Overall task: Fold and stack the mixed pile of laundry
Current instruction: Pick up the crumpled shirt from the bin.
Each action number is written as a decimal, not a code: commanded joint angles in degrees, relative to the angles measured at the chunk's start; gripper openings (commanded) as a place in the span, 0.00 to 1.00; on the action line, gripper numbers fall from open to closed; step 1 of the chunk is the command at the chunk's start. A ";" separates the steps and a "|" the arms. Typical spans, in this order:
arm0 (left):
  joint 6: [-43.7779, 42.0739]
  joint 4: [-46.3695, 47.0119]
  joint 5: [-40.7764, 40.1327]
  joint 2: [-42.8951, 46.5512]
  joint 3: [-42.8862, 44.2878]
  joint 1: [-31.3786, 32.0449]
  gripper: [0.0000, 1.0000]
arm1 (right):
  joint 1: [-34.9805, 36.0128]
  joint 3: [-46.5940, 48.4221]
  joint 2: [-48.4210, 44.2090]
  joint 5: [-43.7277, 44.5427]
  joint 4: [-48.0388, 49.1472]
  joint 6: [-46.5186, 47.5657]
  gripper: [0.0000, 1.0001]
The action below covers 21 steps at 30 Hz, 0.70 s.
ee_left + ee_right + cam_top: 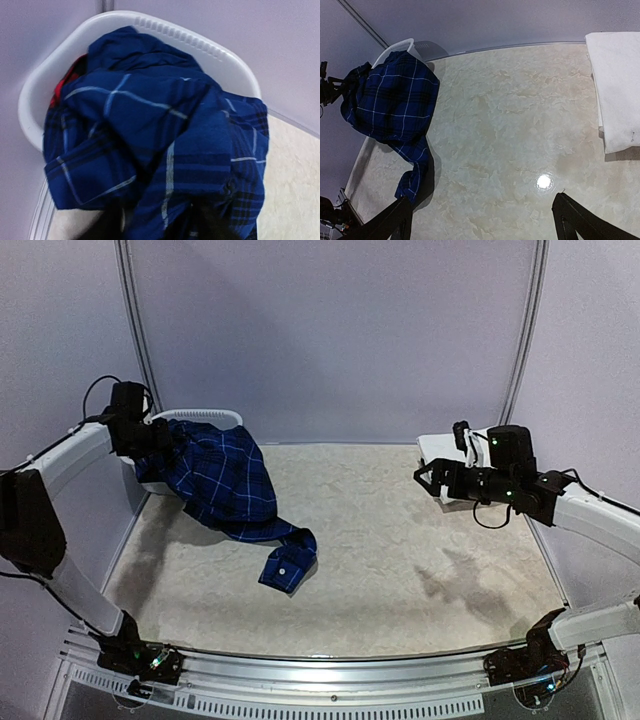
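Note:
The navy plaid shirt (225,480) spills out of the white basket (205,416) at the back left, its sleeve cuff (288,565) lying on the table. My left gripper (158,440) is at the basket's rim, at the shirt. In the left wrist view the shirt (150,140) fills the middle of the frame, behind my left gripper (160,225). Its dark fingers stand apart with cloth bunched between them, so the grip is unclear. A bit of red (60,87) shows inside the basket (40,90). My right gripper (430,483) hovers open over the right side, holding nothing.
A folded white cloth (615,90) lies at the back right of the table, just behind my right gripper (482,220). The shirt (390,105) and basket (400,46) sit far to its left. The marbled tabletop (400,560) lies between the arms.

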State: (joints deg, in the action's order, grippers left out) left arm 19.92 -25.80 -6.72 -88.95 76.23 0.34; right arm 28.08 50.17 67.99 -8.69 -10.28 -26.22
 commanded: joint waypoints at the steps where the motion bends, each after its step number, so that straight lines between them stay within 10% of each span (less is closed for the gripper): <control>1: 0.04 2.47 8.65 -0.24 2.89 -0.33 0.22 | 0.24 -0.78 0.96 -0.52 1.31 -0.41 0.99; 4: -0.53 4.47 12.26 0.34 2.62 -0.34 0.00 | 0.28 -0.61 1.78 -0.86 1.66 -0.50 0.99; 10: -1.69 3.66 18.06 3.38 4.65 2.99 0.00 | 0.25 0.12 2.79 -1.28 1.77 -0.54 0.99; 21: -10.02 -5.01 8.85 11.03 15.84 31.82 0.00 | 0.26 2.33 -6.41 3.84 -4.07 0.85 0.99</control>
State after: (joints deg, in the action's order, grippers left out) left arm 12.99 -28.38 2.76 -80.90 90.89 25.71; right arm 28.08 50.30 67.44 -8.32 -11.33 -26.50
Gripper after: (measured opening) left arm 0.013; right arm 0.989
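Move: The gathered fold of the crumpled shirt that the left hand is closing on lies right at its fingertips, a centimetre or two ahead and below. The bin's middle is about 8 cm farther ahead of the hand and some 12 cm below; the shirt's body sags over the rim about 15 cm to the hand's right and 8 cm back. Its sleeve cuff lies on the table roughly 38 cm right, 22 cm back. From the right hand, the fold is some 73 cm left and 14 cm ahead. The left fingers pinch the bunched shirt fold, going from half open to shut while the hand eases slightly forward and to the right. Then, keeping that grip, the arm sweeps right and up and finally a little back, ending about 22 cm right and 17 cm higher, turning some 35 degrees clockwise as the fingers tip upward, to draw the shirt up out of the bin. ##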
